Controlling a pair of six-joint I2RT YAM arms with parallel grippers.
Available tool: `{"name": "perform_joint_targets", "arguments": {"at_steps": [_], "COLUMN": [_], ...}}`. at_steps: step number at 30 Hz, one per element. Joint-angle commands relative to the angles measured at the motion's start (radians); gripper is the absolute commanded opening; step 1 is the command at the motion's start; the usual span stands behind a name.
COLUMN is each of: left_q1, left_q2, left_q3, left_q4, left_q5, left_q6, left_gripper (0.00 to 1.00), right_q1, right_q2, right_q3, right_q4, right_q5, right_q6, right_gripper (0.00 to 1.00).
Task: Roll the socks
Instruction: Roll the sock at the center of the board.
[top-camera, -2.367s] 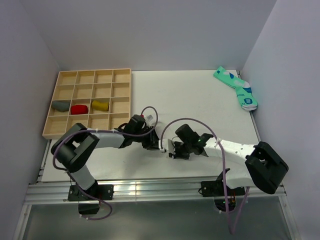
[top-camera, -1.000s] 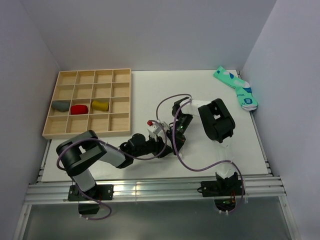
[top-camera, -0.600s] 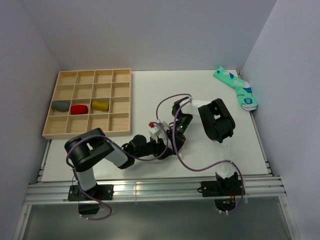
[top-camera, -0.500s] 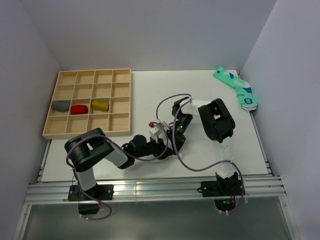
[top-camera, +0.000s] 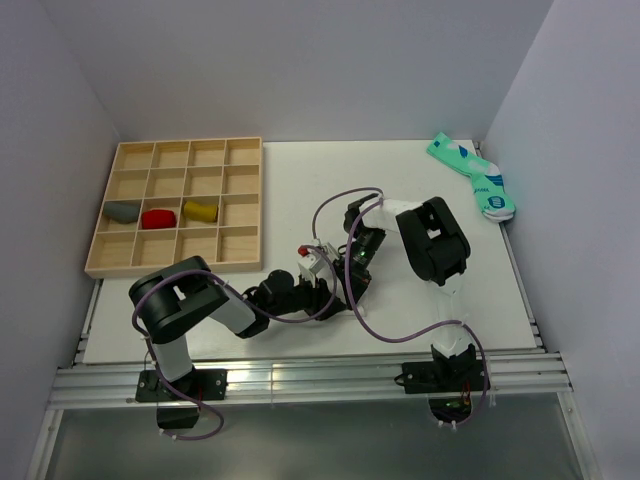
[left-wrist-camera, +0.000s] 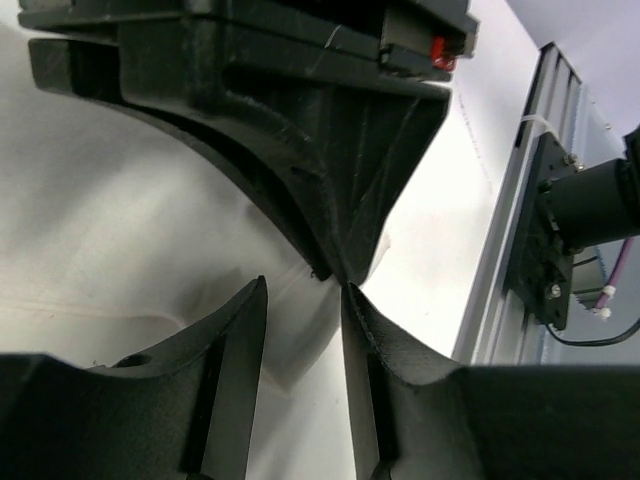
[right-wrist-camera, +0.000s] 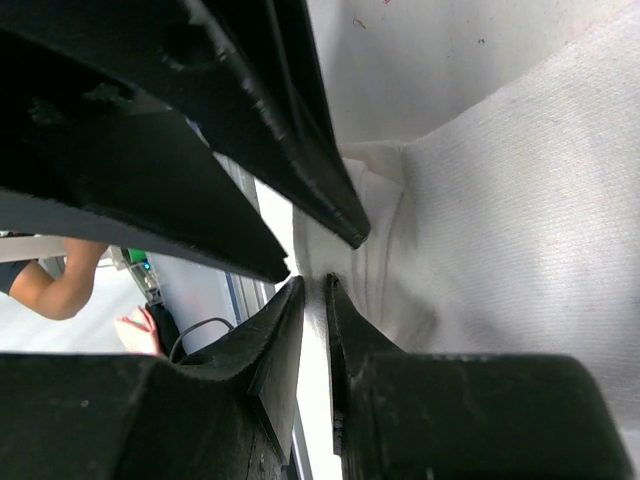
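Note:
The white sock (right-wrist-camera: 500, 200) lies flat on the white table and hardly shows from above. My right gripper (right-wrist-camera: 314, 282) is shut on its thin edge, reaching down from the far side (top-camera: 352, 272). My left gripper (left-wrist-camera: 303, 285) meets it from the left (top-camera: 328, 290), jaws apart, with a folded corner of the white sock (left-wrist-camera: 285, 345) lying between the fingers. Each wrist view is half filled by the other gripper's black fingers (left-wrist-camera: 300, 150). A mustard-yellow sock bundle (top-camera: 200, 211) sits in a tray compartment.
The wooden compartment tray (top-camera: 170, 268) at the left also holds a grey bundle (top-camera: 123, 211) and a red bundle (top-camera: 158, 217). Teal patterned socks (top-camera: 475, 180) lie at the far right corner. The table's near edge and metal rail (left-wrist-camera: 540, 250) run close by the grippers.
Since the earliest frame, both arms have swung together at the table's middle. Over the last second the left elbow shifted right and the left jaws parted slightly. The right arm held still.

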Motion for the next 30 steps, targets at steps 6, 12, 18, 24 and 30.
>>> {"name": "perform_joint_targets", "arguments": {"at_steps": [6, 12, 18, 24, 30], "left_q1": [-0.007, -0.008, -0.008, -0.008, -0.016], "left_q2": [0.000, 0.022, 0.043, 0.055, 0.071], "left_q3": [-0.005, -0.016, -0.010, 0.003, 0.029], "left_q4": [-0.014, 0.033, 0.038, 0.011, -0.081], "left_q5": [-0.014, 0.037, 0.029, 0.017, -0.026], "left_q6": [0.054, 0.035, 0.020, 0.019, 0.014], "left_gripper": [0.41, 0.42, 0.40, 0.33, 0.11], "right_q1": [-0.005, -0.008, -0.011, -0.015, -0.015], "right_q2": [0.008, 0.008, -0.021, -0.029, -0.133], "right_q3": [0.034, 0.032, 0.012, 0.001, -0.049], "right_q4": [-0.020, 0.000, 0.048, 0.078, 0.242], "right_q5": [-0.023, -0.021, -0.005, 0.011, 0.095], "right_q6": [0.011, 0.032, 0.069, 0.098, 0.228], "right_gripper": [0.21, 0.21, 0.20, 0.20, 0.20]}}
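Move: The white sock's folded end stands between the left hand's open fingertips, about 1 cm to this hand's right and 1 cm below it, with the right gripper's tips some 2 cm to the right. The sock's flat part spreads about 5 cm ahead and 2 cm below. From the right hand the same fold lies right at its narrowly open tips, about 1 cm below and level otherwise; the flat part is some 5 cm ahead and 1 cm left. The white sock's folded end is taken by the left hand, which sinks about 2 cm onto it, half-open at first, then closes its fingers most of the way to pinch the fold beside the right gripper's tips. The right hand first holds still at the fold, then eases about 1.5 cm forward and 1 cm down with its fingers kept narrowly open, turning slightly clockwise. ##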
